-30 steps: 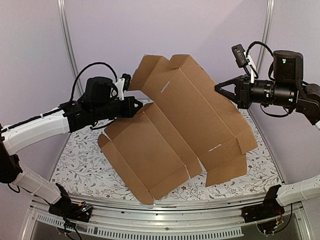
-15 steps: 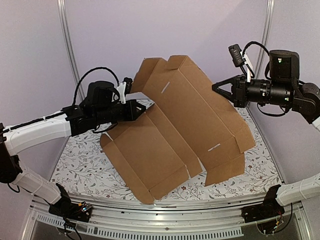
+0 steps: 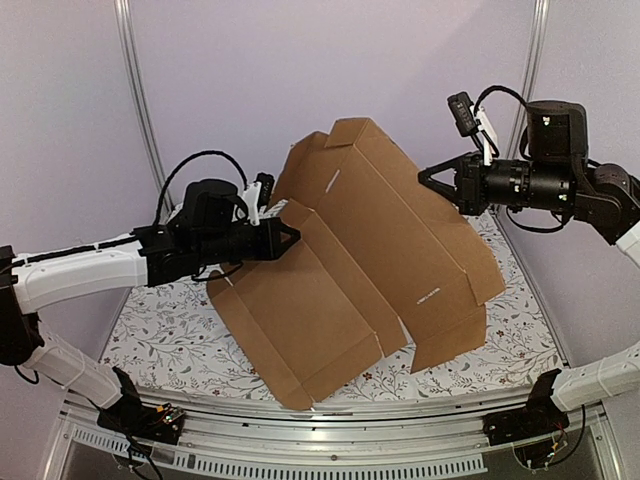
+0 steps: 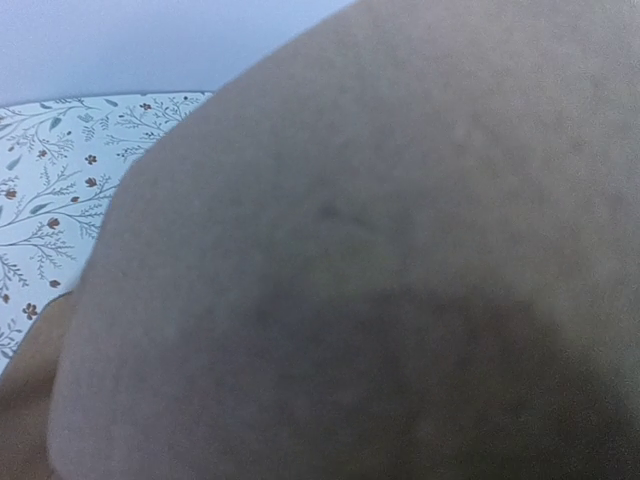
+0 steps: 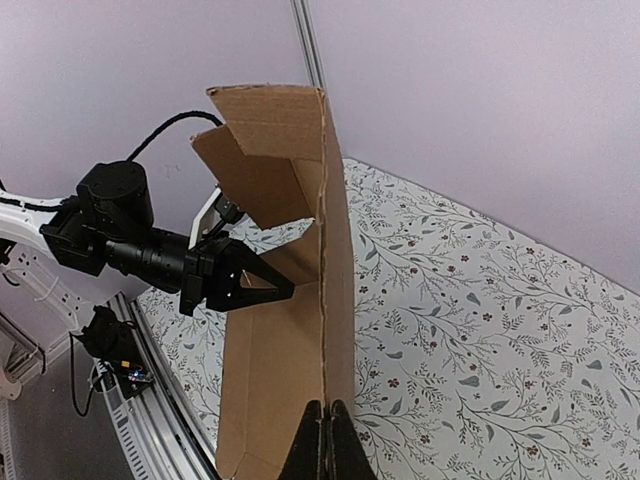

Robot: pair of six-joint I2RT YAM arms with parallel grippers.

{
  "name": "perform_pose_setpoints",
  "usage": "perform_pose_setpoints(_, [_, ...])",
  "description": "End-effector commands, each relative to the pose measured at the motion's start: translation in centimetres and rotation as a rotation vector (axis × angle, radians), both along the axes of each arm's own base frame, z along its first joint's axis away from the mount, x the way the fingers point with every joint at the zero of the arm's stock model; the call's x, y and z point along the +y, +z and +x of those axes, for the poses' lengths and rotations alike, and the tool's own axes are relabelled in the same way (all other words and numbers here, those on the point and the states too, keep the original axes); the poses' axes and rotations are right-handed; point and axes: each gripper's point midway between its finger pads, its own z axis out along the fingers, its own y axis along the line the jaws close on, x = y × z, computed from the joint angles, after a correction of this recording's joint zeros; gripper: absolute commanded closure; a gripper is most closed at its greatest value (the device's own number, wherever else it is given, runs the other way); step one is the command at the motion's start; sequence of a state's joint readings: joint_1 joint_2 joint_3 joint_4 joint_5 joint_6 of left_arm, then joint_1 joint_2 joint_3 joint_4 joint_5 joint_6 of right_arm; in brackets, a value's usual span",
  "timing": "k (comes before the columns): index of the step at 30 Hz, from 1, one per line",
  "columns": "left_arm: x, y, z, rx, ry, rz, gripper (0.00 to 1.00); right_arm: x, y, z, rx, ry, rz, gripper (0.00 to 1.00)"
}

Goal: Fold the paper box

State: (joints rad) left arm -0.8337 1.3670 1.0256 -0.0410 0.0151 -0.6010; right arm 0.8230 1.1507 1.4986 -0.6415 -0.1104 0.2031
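Observation:
The paper box [image 3: 380, 230] is a large brown cardboard sheet, its far half tilted up steeply and its near half also tilted up. My right gripper [image 3: 424, 177] is shut on the raised panel's right edge; in the right wrist view its tips [image 5: 322, 435] pinch the box [image 5: 290, 340] along a crease. My left gripper [image 3: 292, 237] is shut, and its pointed tips rest against the inner panel near the fold, also seen in the right wrist view [image 5: 285, 290]. Blurred cardboard [image 4: 400, 250] fills the left wrist view and hides its fingers.
A floral tablecloth [image 3: 160, 330] covers the table. A metal rail [image 3: 300, 420] runs along the near edge, with upright posts [image 3: 135, 90] at the back corners and purple walls behind.
My left gripper has moved right, onto the box's inner panel. My right gripper has shifted slightly left with the edge, and the far half stands about as steep as before.

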Motion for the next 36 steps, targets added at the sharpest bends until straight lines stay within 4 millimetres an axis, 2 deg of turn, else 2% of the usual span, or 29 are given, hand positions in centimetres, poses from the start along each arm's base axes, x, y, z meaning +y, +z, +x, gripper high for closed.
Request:
perform_pose_setpoints(1, [-0.8,-1.0,-0.4,0.008,-0.015,0.007,1.00,0.1,1.7,0.6,-0.033,-0.017,0.053,1.00])
perform_pose_setpoints(7, [-0.6,0.2,-0.4,-0.040,-0.026,0.023,1.00,0.4,0.3,0.7,-0.012,-0.004,-0.005,1.00])
perform_pose_setpoints(11, [0.2,0.8,-0.4,-0.064,-0.007,0.054,1.00,0.6,-1.8,1.0,0.004,0.009,-0.094,1.00])
perform_pose_setpoints(18, [2.2,1.7,-1.9,-0.086,-0.011,0.077,1.00,1.4,-5.1,1.3,-0.002,0.076,-0.241,1.00])
perform_pose_setpoints(27, [7.0,3.6,-3.8,-0.146,0.038,0.150,1.00,2.0,-8.7,1.4,-0.062,0.196,-0.427,1.00])
perform_pose_setpoints(32, [10.2,3.7,-3.2,-0.163,0.117,0.185,1.00,2.5,-9.3,0.9,-0.117,0.274,-0.471,1.00])
perform_pose_setpoints(36, [11.6,2.9,-2.4,-0.161,0.157,0.186,1.00,2.9,-9.2,0.7,-0.142,0.311,-0.469,1.00])
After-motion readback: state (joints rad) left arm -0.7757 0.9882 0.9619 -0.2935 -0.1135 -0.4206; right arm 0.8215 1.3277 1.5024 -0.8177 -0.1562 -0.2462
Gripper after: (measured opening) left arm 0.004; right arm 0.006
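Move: The left gripper's shut tips hang close in front of the cardboard: the narrow fold strip's middle lies about 12 cm to the right, 3 cm ahead and 15 cm below, the raised panel's middle about 17 cm right, 2 cm ahead and level in height. From the right gripper, pinching the raised panel's top edge, the lower panel's middle is some 21 cm left, 5 cm ahead and 37 cm below; the strip's middle 9 cm ahead, 9 cm left, 32 cm below. Keep the right gripper shut on the raised panel's top edge and lower it about 10 cm, easing slightly left and rolling the wrist some 30 degrees so its fingers dip. After a brief hold, draw the left gripper, still closed, out from the cardboard: left and up, a little back, its fingers tipping slightly upward. ##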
